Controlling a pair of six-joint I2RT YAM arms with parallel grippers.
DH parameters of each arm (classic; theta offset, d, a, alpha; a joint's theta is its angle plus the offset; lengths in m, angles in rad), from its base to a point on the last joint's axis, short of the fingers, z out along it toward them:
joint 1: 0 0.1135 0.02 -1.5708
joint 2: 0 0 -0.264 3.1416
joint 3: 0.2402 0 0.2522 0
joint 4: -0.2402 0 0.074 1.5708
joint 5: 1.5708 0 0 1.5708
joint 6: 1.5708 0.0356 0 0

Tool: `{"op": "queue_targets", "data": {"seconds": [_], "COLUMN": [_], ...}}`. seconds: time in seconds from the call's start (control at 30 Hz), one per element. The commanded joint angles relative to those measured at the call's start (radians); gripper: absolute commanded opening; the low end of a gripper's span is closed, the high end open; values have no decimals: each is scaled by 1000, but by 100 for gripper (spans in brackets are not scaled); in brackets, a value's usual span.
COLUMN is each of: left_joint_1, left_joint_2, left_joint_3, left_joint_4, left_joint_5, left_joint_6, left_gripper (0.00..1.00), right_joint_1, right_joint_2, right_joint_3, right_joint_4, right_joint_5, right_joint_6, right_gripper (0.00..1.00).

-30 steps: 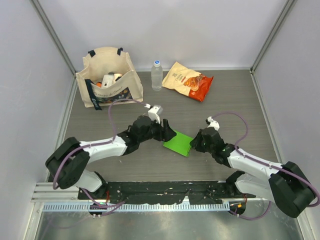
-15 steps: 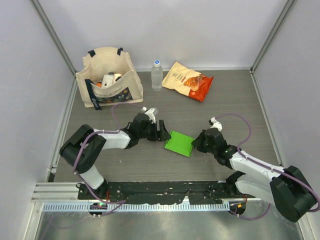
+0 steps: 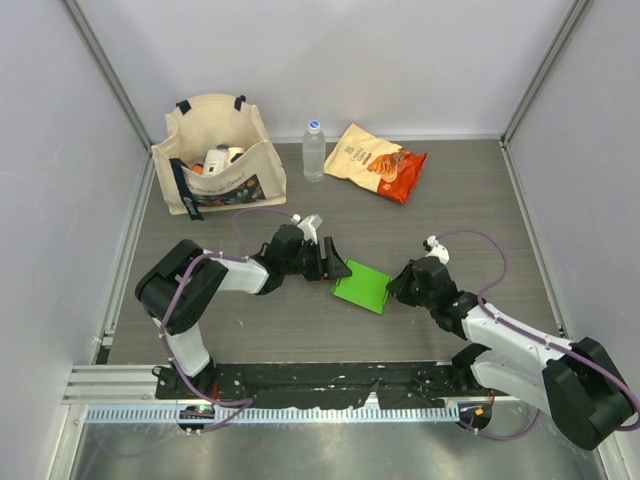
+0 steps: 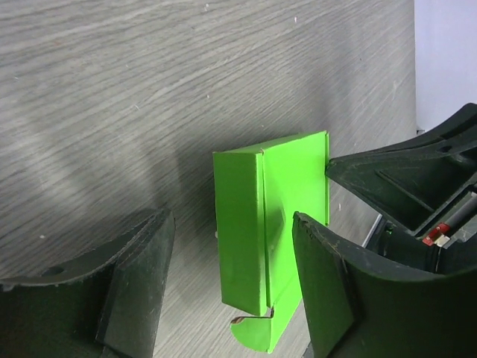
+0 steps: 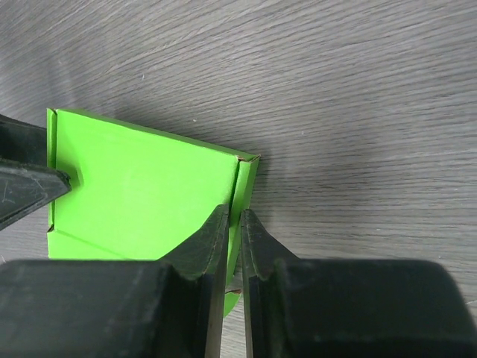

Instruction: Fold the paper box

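Observation:
The paper box (image 3: 362, 288) is a bright green card piece lying low on the table between the two arms. In the left wrist view the paper box (image 4: 261, 224) shows one side flap folded up and a rounded tab at its near end. My left gripper (image 3: 335, 265) is open, and its wide-spread fingers (image 4: 328, 291) straddle the box's left edge. My right gripper (image 5: 233, 224) is shut on the raised side wall of the paper box (image 5: 141, 194) at its right edge. In the left wrist view the right gripper's fingertips meet the box's far edge.
A canvas tote bag (image 3: 215, 150) with items inside stands at the back left. Beside it are a water bottle (image 3: 314, 150) and an orange snack bag (image 3: 377, 160). Grey walls enclose the table on three sides.
The left gripper backed off the box to the left, opened wider, then came back to its left edge. The right gripper stays clamped on the box's right wall.

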Motion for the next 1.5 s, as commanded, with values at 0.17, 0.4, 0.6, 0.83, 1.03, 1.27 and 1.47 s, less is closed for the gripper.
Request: {"op": "queue_targets", "data": {"seconds": [0.17,0.4,0.6,0.83,1.03,1.27,1.47], "left_joint_1": [-34,-31,1,61,157,214,219], "left_joint_2": [43,17,-101,-230,-353,-492,-592], "left_joint_3": [11,-35,-102,-139,-222,-274,-318], "left_joint_4": [128,186,165,60,-2,-98,-128], "left_joint_5": [88,62,39,77,105,149,181], "left_joint_6": [-75,-108,-126,-196,-380,-476,-528], "left_gripper": [58,37,33,31,27,26,27], "right_joint_1": [-17,-17,61,499,800,888,917], "right_joint_2": [1,-14,-48,87,298,490,611], "right_joint_3": [-22,46,172,422,511,550,522], "right_joint_4": [-74,-127,-224,-261,-99,70,328], "right_joint_5": [49,75,187,575,753,880,1089], "right_joint_6": [-22,-81,-166,-376,-682,-922,-1155], "right_gripper": [16,34,48,60,63,63,63]}}
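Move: The paper box lies flat with its left end by the open left fingers, its middle about 4 cm back, 4 cm right and 2 cm below that hand. From the right hand, whose nearly shut tips are at the box's right edge, its middle is some 6 cm left, level fore-and-aft and 1 cm lower. The snack bag lies roughly 25 cm ahead and 8 cm right of the left hand, a couple of centimetres lower. Left hand pinches and lifts the box about 8 cm up and left; right opens, swinging 16 cm left. ##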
